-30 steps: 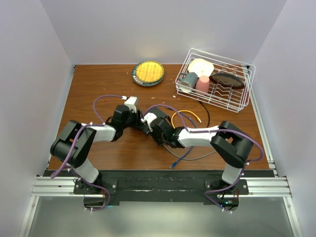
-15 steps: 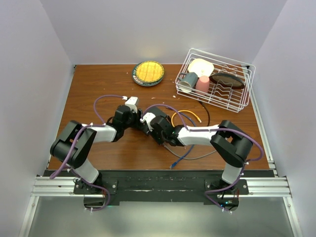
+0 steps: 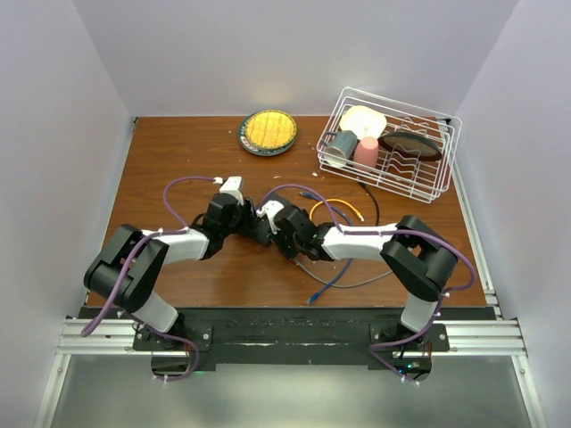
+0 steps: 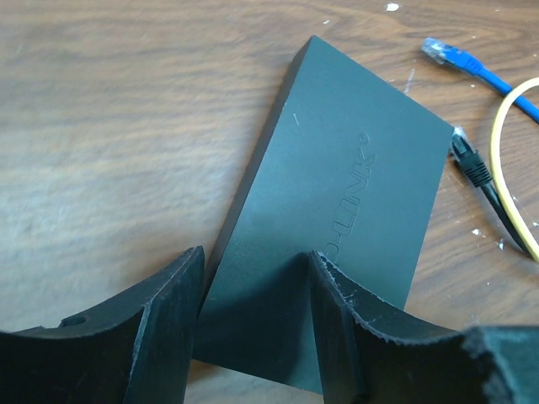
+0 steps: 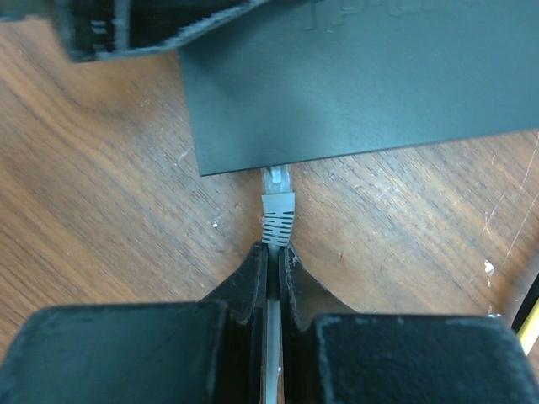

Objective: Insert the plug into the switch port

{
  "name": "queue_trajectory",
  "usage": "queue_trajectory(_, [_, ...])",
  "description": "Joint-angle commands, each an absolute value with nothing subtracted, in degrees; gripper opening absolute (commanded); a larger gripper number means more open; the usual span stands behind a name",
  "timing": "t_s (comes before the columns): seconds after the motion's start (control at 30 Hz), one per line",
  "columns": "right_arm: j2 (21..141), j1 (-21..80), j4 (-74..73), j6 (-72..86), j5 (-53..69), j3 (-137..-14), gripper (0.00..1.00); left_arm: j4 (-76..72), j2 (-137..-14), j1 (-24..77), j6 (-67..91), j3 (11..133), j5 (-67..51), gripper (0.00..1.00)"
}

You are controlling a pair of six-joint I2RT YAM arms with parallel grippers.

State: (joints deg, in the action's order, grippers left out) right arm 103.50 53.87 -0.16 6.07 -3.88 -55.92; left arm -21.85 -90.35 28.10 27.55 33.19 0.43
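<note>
The switch [image 4: 337,185] is a flat black box lying on the wooden table; its ports do not show from above. My left gripper [image 4: 254,257] stands partly closed astride the box's near corner, one finger [image 4: 168,320] beside its long edge and the other over its top. My right gripper [image 5: 274,250] is shut on a grey cable just behind the grey plug [image 5: 278,206]. The plug's clear tip meets the near edge of the switch [image 5: 354,93]. In the top view both grippers [image 3: 268,225] meet at mid-table and cover the box.
A blue plug [image 4: 438,49], a yellow cable [image 4: 505,168] and a black plug [image 4: 467,160] lie just beyond the box. A wire dish rack [image 3: 397,185] with cups stands back right. A yellow-centred plate [image 3: 268,131] sits at the back. A blue cable [image 3: 326,285] trails near the front.
My right gripper has barely moved with the plug, and is no closer to the left gripper. The left arm has swung slightly leftward. Neither gripper's jaws have changed.
</note>
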Motion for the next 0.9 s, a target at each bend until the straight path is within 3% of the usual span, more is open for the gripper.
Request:
queue_trajectory(0.0, [110.6, 54.8, 13.1, 10.3, 3.9, -57.4, 0.04, -8.6, -90.8, 30.9, 34.5, 29.5, -17.9, 0.25])
queue_trajectory(0.33, [110.7, 54.8, 10.3, 10.3, 7.1, -56.9, 0.33, -6.2, -93.1, 25.8, 32.9, 31.5, -12.2, 0.45])
queue_trajectory(0.63, [108.5, 54.8, 7.0, 10.5, 5.1, -55.5, 0.59, -2.4, -90.6, 22.8, 31.1, 34.7, -8.1, 0.76])
queue_trajectory(0.77, [106.6, 54.8, 6.0, 11.2, 1.5, -55.0, 0.76, -0.3, -88.9, 22.7, 28.8, 37.2, -5.8, 0.81])
queue_trajectory(0.87, [105.4, 54.9, 5.0, 12.2, -1.2, -55.0, 0.80, 1.8, -88.3, 22.7, 27.5, 39.5, -4.8, 0.82])
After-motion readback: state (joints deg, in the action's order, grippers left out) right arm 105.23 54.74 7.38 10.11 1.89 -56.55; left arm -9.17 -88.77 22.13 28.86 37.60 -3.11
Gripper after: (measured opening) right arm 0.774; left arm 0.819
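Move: The left hand grips the switch's near end, its middle about 4 cm ahead and 5 cm right. The right hand pinches the grey cable behind its plug; plug and port lie roughly 2 cm ahead and 2 cm left, and the switch's middle some 8 cm ahead and 3 cm left. From the right hand the black plug is about 11 cm ahead, 4 cm right, the blue plug 15 cm ahead, 6 cm right. Both hands shift left, right about 4 cm and left 3 cm, opening to release the grey cable and switch. ##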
